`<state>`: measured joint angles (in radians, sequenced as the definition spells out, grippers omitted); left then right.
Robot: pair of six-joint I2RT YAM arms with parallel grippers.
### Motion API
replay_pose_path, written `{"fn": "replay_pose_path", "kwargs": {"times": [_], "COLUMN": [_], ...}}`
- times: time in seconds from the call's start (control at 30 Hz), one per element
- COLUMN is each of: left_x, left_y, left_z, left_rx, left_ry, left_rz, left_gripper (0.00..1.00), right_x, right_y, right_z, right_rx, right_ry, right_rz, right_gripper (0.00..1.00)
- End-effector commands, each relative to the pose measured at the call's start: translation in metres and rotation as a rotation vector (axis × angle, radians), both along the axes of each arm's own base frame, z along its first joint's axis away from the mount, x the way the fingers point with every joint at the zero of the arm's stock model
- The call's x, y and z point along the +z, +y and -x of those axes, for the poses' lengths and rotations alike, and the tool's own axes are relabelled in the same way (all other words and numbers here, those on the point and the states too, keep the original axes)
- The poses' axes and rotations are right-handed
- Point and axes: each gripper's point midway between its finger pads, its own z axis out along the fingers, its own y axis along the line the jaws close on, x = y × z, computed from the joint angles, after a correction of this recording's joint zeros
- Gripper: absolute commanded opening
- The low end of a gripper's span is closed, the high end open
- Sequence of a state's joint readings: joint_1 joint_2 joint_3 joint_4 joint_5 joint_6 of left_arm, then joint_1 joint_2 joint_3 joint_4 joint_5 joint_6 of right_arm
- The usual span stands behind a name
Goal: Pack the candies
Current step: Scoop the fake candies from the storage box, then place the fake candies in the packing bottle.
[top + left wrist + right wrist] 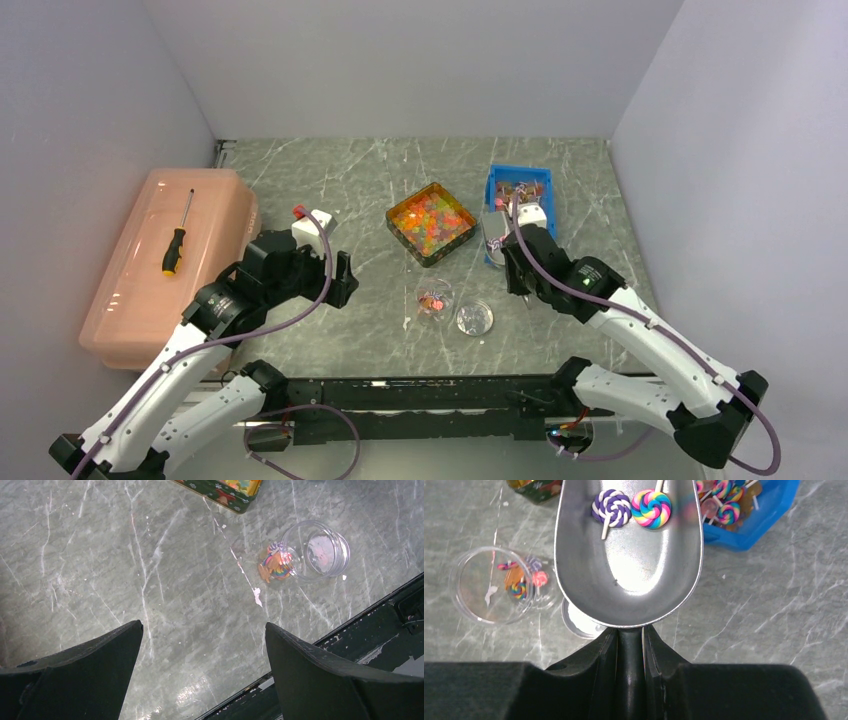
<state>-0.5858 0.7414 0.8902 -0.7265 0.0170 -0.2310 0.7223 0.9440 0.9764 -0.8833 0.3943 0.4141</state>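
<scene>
The candies (430, 220), tiny orange, yellow, red and green pieces, fill a square green tin (412, 249) at mid table. My right gripper (630, 632) is shut on the black handle of a metal scoop (629, 575). Two swirl lollipops, one purple (611, 507) and one rainbow (652, 509), lie in the scoop. It hangs between a blue bin (764, 515) of lollipops and a small clear jar (491, 587) with a few sweets inside. My left gripper (204, 630) stands open and empty over bare table, left of the jar (317, 550).
The jar's round lid (474, 318) lies beside the jar, partly under the scoop in the right wrist view. A pink lidded box (140, 300) with a screwdriver (177, 238) on top stands at the far left. The table's dark front rail (350, 630) is close to the left gripper.
</scene>
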Motion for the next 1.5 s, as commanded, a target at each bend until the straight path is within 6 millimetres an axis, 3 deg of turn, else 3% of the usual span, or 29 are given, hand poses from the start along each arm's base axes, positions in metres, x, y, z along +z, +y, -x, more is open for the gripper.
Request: {"fn": "replay_pose_path", "kwargs": {"times": [0.0,0.57,0.9,1.47], "left_x": [0.006,0.006,0.007,0.015], "left_y": [0.002,0.002,0.001,0.000], "left_z": [-0.003,-0.004,-0.002,0.003], "left_rx": [0.020,0.019,0.014,-0.004], "left_ry": [-0.025,-0.021,-0.026,-0.049], "left_rz": [0.013,0.014,0.021,0.050], "left_gripper": [0.99,0.99,0.99,0.99], "right_x": [0.020,0.027,0.021,0.022], "right_y": [0.005,0.052,0.066,0.073], "right_z": [0.009,0.075,0.111,0.131], "right_rx": [0.004,0.315,0.432,0.421], "right_ry": [-0.025,0.183,0.312,0.489], "right_rz": [-0.026,-0.017,0.048,0.132], "right_gripper": [0.00,0.00,0.00,0.00]}}
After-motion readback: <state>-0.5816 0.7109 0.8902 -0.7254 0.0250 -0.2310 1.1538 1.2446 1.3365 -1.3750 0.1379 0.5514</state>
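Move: The right hand already holds the scoop by its handle, with two lollipops in the bowl. The clear storage box, a round jar, stands some 16 cm to its left, about 6 cm back and 11 cm below. The jar's lid lies roughly 9 cm back and 6 cm left; the blue tray is about 17 cm ahead and 4 cm right, the candy tin about 14 cm ahead and 16 cm left. For the idle left hand, the storage box is about 19 cm right and 1 cm ahead. Keeping its pinch on the handle, the right hand draws the loaded scoop back from the blue tray by about 12 cm and some 7 cm to the left, almost level, so that the bowl comes in from the storage box's right side. On the way the wrist swings counter-clockwise and, more and more towards the end, tips the scoop's front downwards by about 25 degrees, easing to a near stop with the lip close by the jar's rim. ##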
